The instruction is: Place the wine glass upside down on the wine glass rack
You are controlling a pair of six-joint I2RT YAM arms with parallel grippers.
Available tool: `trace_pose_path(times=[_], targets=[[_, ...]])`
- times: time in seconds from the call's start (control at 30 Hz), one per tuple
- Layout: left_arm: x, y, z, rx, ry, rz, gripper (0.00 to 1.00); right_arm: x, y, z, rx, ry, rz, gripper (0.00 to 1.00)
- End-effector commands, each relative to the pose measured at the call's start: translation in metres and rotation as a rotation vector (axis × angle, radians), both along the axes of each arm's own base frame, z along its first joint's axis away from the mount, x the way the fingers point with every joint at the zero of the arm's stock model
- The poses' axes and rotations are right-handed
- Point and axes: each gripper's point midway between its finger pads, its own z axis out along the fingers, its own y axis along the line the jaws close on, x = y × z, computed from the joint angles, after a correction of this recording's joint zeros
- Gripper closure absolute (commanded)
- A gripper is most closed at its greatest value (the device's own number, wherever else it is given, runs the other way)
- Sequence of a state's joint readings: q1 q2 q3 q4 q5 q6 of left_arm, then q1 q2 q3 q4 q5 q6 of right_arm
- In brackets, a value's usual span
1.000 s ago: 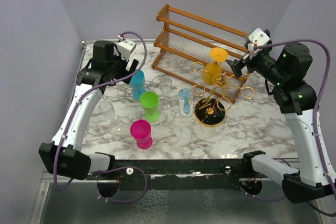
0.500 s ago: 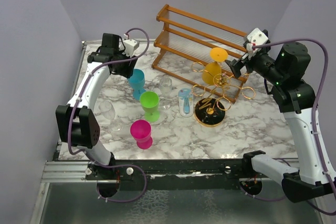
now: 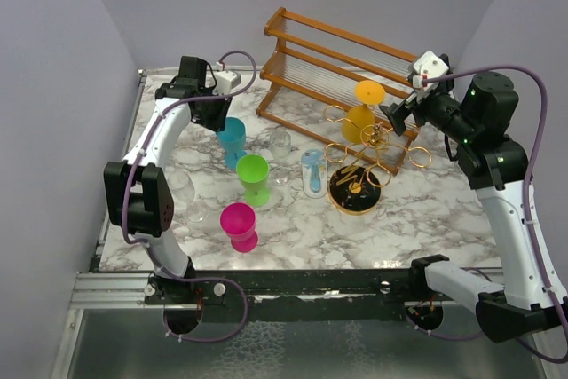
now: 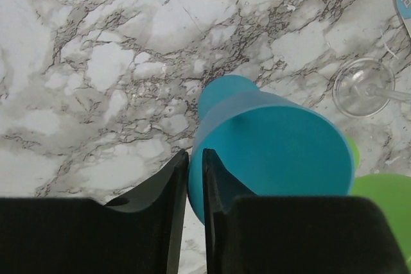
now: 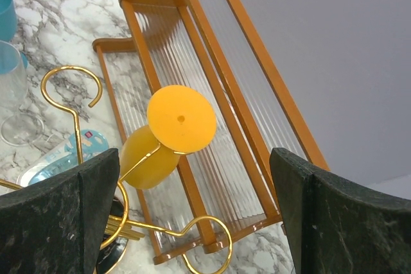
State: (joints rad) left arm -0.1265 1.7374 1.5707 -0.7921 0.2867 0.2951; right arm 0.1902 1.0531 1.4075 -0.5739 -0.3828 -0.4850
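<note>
A yellow wine glass (image 3: pixel 359 122) hangs upside down, foot up, in a loop arm of the small gold wire rack (image 3: pixel 358 164). It also shows in the right wrist view (image 5: pixel 180 120), with the gold loops (image 5: pixel 76 76) around it. My right gripper (image 3: pixel 397 114) is open and empty just right of the glass, clear of it (image 5: pixel 196 178). My left gripper (image 3: pixel 217 121) hovers at the far edge of a blue goblet (image 3: pixel 232 141). Its jaws (image 4: pixel 195 157) are almost together, with nothing between them, and the blue goblet (image 4: pixel 276 152) lies below.
A brown wooden slatted rack (image 3: pixel 337 61) stands behind the gold rack. A clear wine glass (image 3: pixel 280 145), a green goblet (image 3: pixel 253 177), a pink goblet (image 3: pixel 239 223), a patterned light-blue glass (image 3: pixel 312 171) and another clear glass (image 3: pixel 182 189) stand on the marble table (image 3: pixel 426 210).
The left arm has swung in from the left, and its gripper now sits over the blue goblet. The right gripper has barely moved. The yellow glass stays hanging.
</note>
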Motion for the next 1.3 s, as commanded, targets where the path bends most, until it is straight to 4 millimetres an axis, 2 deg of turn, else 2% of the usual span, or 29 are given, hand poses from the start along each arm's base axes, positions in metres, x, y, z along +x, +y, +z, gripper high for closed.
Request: trace_pose_path(times=[0.0, 0.13, 0.2, 0.37, 0.57, 0.67, 0.77, 0.9, 1.03, 1.1, 1.27], targets=[[0.007, 0.001, 0.01, 0.014, -0.025, -0.015, 0.87, 0.003, -0.007, 0.006, -0.002, -0.042, -0.036, 0.01], [0.01, 0.008, 0.03, 0.053, -0.076, -0.006, 1.0, 0.009, -0.021, 0.012, 0.019, -0.069, -0.119, 0.01], [0.013, 0.015, 0.045, 0.087, -0.125, 0.008, 1.0, 0.012, -0.029, 0.016, 0.031, -0.081, -0.168, 0.0], [0.012, 0.033, 0.119, 0.187, -0.36, 0.079, 1.0, 0.014, -0.039, 0.022, 0.033, -0.1, -0.215, 0.0], [-0.002, 0.029, 0.219, 0.276, -0.707, 0.145, 1.0, 0.019, -0.046, 0.026, 0.051, -0.117, -0.261, 0.0], [-0.015, 0.024, 0.27, 0.199, -0.867, 0.175, 1.0, 0.024, -0.053, 0.031, 0.072, -0.129, -0.31, 0.01], [-0.031, 0.008, 0.312, 0.017, -0.968, 0.17, 1.0, 0.027, -0.054, 0.037, 0.112, -0.133, -0.326, 0.01], [-0.051, -0.029, 0.351, -0.274, -0.961, 0.097, 1.0, 0.024, -0.034, 0.053, 0.188, -0.087, -0.239, 0.01], [-0.071, -0.066, 0.382, -0.541, -0.909, 0.0, 1.0, 0.006, 0.011, 0.059, 0.209, -0.014, 0.033, 0.0], [-0.077, -0.081, 0.391, -0.642, -0.882, -0.05, 1.0, 0.001, 0.027, 0.062, 0.25, 0.029, 0.118, 0.04], [-0.08, -0.108, 0.393, -0.797, -0.799, -0.144, 1.0, 0.004, 0.054, 0.067, 0.384, 0.117, 0.255, 0.08]])
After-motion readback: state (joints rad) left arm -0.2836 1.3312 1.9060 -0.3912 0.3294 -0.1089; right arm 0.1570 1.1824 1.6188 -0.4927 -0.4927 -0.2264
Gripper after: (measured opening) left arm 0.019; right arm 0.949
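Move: The left hand is at the blue goblet's left rim, one finger each side of the wall; the goblet's middle is about 4 cm right, 1 cm back and 6 cm down. The green goblet is roughly 9 cm right and 10 cm back, the clear glass some 16 cm right and 4 cm back. From the right hand, the blue goblet is about 38 cm left, 9 cm ahead and 28 cm down, the placed yellow one 8 cm left, 9 cm ahead and 14 cm down. The left fingers close and pinch the blue goblet's rim, then lift it nearly 40 cm, drifting left before swinging back and right, while the wrist tips up some 50 degrees and rolls its left side down. The open right hand edges forward-right, turning clockwise, then swings back left and rises about 6 cm in all, its left side rolling up. ##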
